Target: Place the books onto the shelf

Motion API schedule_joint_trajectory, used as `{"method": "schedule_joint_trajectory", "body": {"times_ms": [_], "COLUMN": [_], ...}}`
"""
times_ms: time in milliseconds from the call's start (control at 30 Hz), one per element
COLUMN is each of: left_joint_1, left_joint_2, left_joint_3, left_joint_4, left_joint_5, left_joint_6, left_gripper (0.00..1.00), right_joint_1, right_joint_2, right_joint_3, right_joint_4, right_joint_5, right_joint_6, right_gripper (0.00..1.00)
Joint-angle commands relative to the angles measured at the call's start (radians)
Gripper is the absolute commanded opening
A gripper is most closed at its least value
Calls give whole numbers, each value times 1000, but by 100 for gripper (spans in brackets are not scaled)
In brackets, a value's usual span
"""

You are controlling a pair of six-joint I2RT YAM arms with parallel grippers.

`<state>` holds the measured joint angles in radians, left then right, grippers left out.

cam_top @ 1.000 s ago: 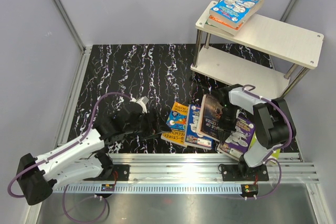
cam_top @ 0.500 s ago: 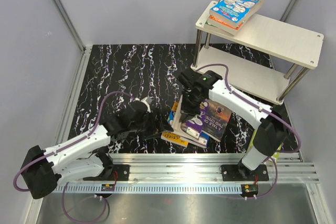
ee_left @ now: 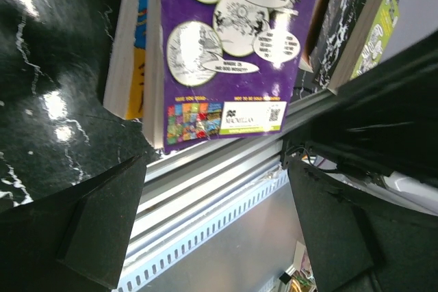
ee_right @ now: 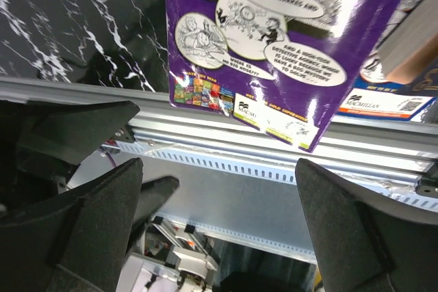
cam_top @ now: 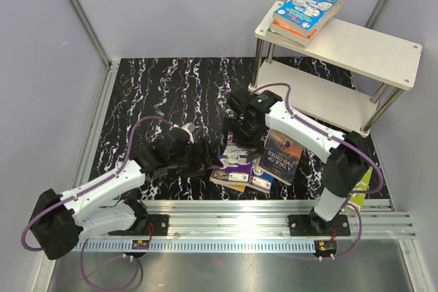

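Observation:
A pile of books lies near the front edge of the table. On top is a purple book (cam_top: 236, 163) (ee_left: 226, 46) (ee_right: 274, 32) with cartoon speech bubbles, over a yellow-orange book (ee_left: 135, 52) and a blue one (ee_right: 390, 97). A dark book (cam_top: 282, 154) lies to its right. My right gripper (cam_top: 246, 143) (ee_right: 219, 169) hovers just over the purple book, open and holding nothing. My left gripper (cam_top: 202, 163) (ee_left: 215, 169) stands open at the pile's left edge, also empty. The shelf (cam_top: 356, 42) stands at the back right, with a few books (cam_top: 306, 10) stacked on its top board.
The shelf's lower board (cam_top: 315, 90) is bare. A lime-green book (cam_top: 363, 182) lies at the front right behind the right arm's base. An aluminium rail (cam_top: 239, 210) runs along the near edge, close to the pile. Grey walls enclose the black marbled table (cam_top: 171, 94).
The right arm swung from the front right to the pile, brought the purple book onto it and opened its jaws. The left gripper edged a little towards the pile.

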<state>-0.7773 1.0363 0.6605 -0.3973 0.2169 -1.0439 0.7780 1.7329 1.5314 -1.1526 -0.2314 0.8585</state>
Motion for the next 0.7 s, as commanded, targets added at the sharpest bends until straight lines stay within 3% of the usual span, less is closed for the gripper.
{"method": "schedule_joint_trajectory", "body": {"times_ms": [0, 167, 333, 433, 500, 667], "left_joint_1": [21, 61, 73, 41, -32, -235], "left_joint_2": [25, 99, 223, 258, 290, 473], "left_joint_3": [24, 66, 172, 304, 434, 674], "left_joint_4": [34, 25, -33, -139, -214, -414], "left_joint_5": [15, 7, -11, -123, -281, -517], "left_joint_6": [53, 134, 217, 301, 352, 462], "left_gripper": [91, 92, 90, 90, 90, 91], "right_joint_1": [-65, -225, -256, -258, -261, -286], "right_joint_2": [-140, -282, -289, -259, -234, -214], "right_joint_3": [-2, -149, -240, -278, -300, -316], "right_joint_4": [-9, 76, 145, 203, 246, 249], "right_joint_5": [50, -3, -34, -49, -71, -63], "right_joint_6": [-16, -35, -70, -73, -70, -78], "right_gripper": [100, 100, 100, 100, 100, 100]}}
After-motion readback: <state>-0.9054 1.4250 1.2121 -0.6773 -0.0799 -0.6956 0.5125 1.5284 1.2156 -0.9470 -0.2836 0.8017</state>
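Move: The purple book lies on the blue and yellow books, about 2 cm ahead, 2 cm left and 9 cm below the right hand. From that hand the blue book's middle is level, some 5 cm right and 11 cm down; A Tale of Two Cities is about 15 cm right and 1 cm ahead, 12 cm down. From the left hand, the purple book is roughly 8 cm right, 4 cm ahead and 8 cm below. Up and to the right, some 8 cm, the open right hand swings off the middle of the purple book, edging forward and turning clockwise, then sinks about 5 cm beside its right edge, over the blue book. The open left hand goes forward about 6 cm past the book's left side, dipping slightly, then rises and swings right over its far left part, rolling left side up and tipping fingers upward. ##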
